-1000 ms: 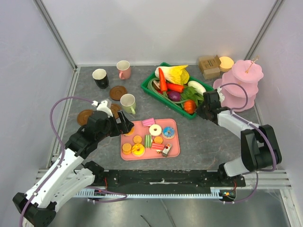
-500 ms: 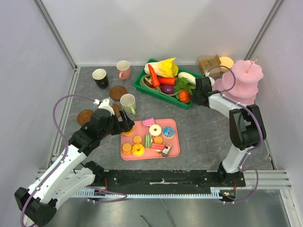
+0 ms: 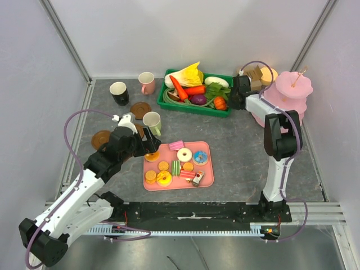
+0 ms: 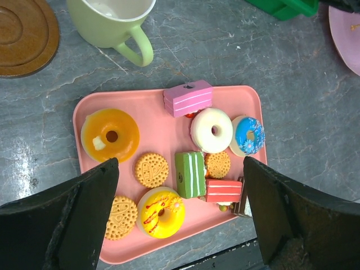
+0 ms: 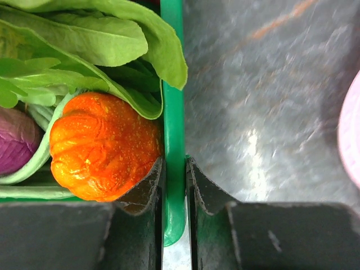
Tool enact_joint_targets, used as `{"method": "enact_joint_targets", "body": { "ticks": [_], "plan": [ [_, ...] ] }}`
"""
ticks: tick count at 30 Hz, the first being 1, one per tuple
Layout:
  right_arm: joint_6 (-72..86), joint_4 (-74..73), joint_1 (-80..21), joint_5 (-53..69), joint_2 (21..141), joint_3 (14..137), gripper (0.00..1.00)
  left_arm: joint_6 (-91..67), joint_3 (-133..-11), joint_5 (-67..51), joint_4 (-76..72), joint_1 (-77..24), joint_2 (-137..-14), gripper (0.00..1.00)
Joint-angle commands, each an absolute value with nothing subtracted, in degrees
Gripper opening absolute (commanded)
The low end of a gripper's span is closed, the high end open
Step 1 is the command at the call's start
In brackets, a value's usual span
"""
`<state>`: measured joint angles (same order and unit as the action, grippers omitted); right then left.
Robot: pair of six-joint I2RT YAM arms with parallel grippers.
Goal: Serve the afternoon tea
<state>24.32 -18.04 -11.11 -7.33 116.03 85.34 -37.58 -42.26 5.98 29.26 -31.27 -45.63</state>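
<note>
The sweets lie on a pink tray (image 3: pixel 207 164) (image 4: pixel 152 112): a white doughnut (image 4: pixel 211 130), a blue one (image 4: pixel 248 135), a yellow one (image 4: pixel 160 212), an orange one (image 4: pixel 110 135), a pink cake slice (image 4: pixel 188 97), a green striped slice (image 4: pixel 189 174) and round biscuits (image 4: pixel 151 169). My left gripper (image 3: pixel 147 147) (image 4: pixel 180 169) hangs open above the tray's left half, holding nothing. My right gripper (image 3: pixel 235 97) (image 5: pixel 175 169) is shut on the right rim of the green crate (image 3: pixel 191 107) (image 5: pixel 171 84), next to an orange toy pumpkin (image 5: pixel 101 146).
A pink tiered stand (image 3: pixel 289 98) rises at the back right, with a cardboard box (image 3: pixel 256 73) behind the right arm. A green cup (image 3: pixel 152 122), a pink cup (image 3: pixel 147 82), a black cup (image 3: pixel 118 92) and brown coasters (image 3: pixel 140 109) sit at the back left.
My right gripper has pulled the green crate toward the back wall and swung it round. The left gripper has crept slightly toward the back over the tray.
</note>
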Motion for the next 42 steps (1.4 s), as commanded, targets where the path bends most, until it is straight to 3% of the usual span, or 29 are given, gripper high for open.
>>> {"method": "enact_joint_targets", "body": {
  "ticks": [1,6,11,15,25,27,34,42],
  "plan": [
    [16.63,-18.81,-8.62,-8.35,121.36,93.85,0.05,-35.42,-44.03,7.12,25.58,-31.29,-46.49,0.97],
    [11.25,-21.53,-6.16,-5.11,128.31,104.57,0.07,-34.98,-43.95,7.12,24.88,-31.29,-47.20,0.97],
    [8.79,-22.59,-4.92,2.10,132.18,109.51,0.21,-34.63,-43.77,7.03,24.26,-31.29,-47.11,0.97],
    [7.82,-22.59,-4.83,0.80,131.49,109.42,0.47,-34.72,-43.86,6.59,24.34,-31.38,-47.02,0.97],
    [2.99,-23.55,-5.01,-2.73,117.35,101.18,0.78,-35.95,-43.59,3.61,25.49,-31.29,-43.51,0.97],
    [2.11,-23.55,-5.27,-1.33,111.82,96.09,0.98,-36.30,-43.68,3.08,26.36,-31.29,-42.63,0.97],
    [8.43,-20.76,-8.95,-0.18,95.74,78.70,0.98,-37.97,-42.19,0.27,27.25,-31.38,-40.69,0.98],
    [15.29,-20.83,-13.45,-7.65,74.90,56.19,0.98,-39.37,-41.05,0.97,31.64,-31.38,-37.53,0.98]
  ]
}}
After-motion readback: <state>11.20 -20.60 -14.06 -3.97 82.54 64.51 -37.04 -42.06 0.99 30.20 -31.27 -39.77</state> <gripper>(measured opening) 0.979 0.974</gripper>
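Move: The right hand already pinches the near part of the green basket's right rim. The back wall lies about 17 cm straight ahead of it. The basket's middle is some 6 cm ahead and 16 cm left, the pumpkin roughly 6 cm left and 2 cm ahead. The cardboard box stands about 14 cm ahead and 9 cm right, the cake stand level and some 23 cm right. From the idle left hand, the basket's middle is about 25 cm ahead, 16 cm right and 16 cm lower. Still pinching the rim, the right hand pushes the basket's right end about 8 cm forward towards the back wall and a little right, turning it slightly counter-clockwise. There the fingers open wide and let go, and the hand lifts roughly 11 cm while backing some 19 cm towards the base and easing left. Over the tray, the open left hand drifts a couple of centimetres up and back. ##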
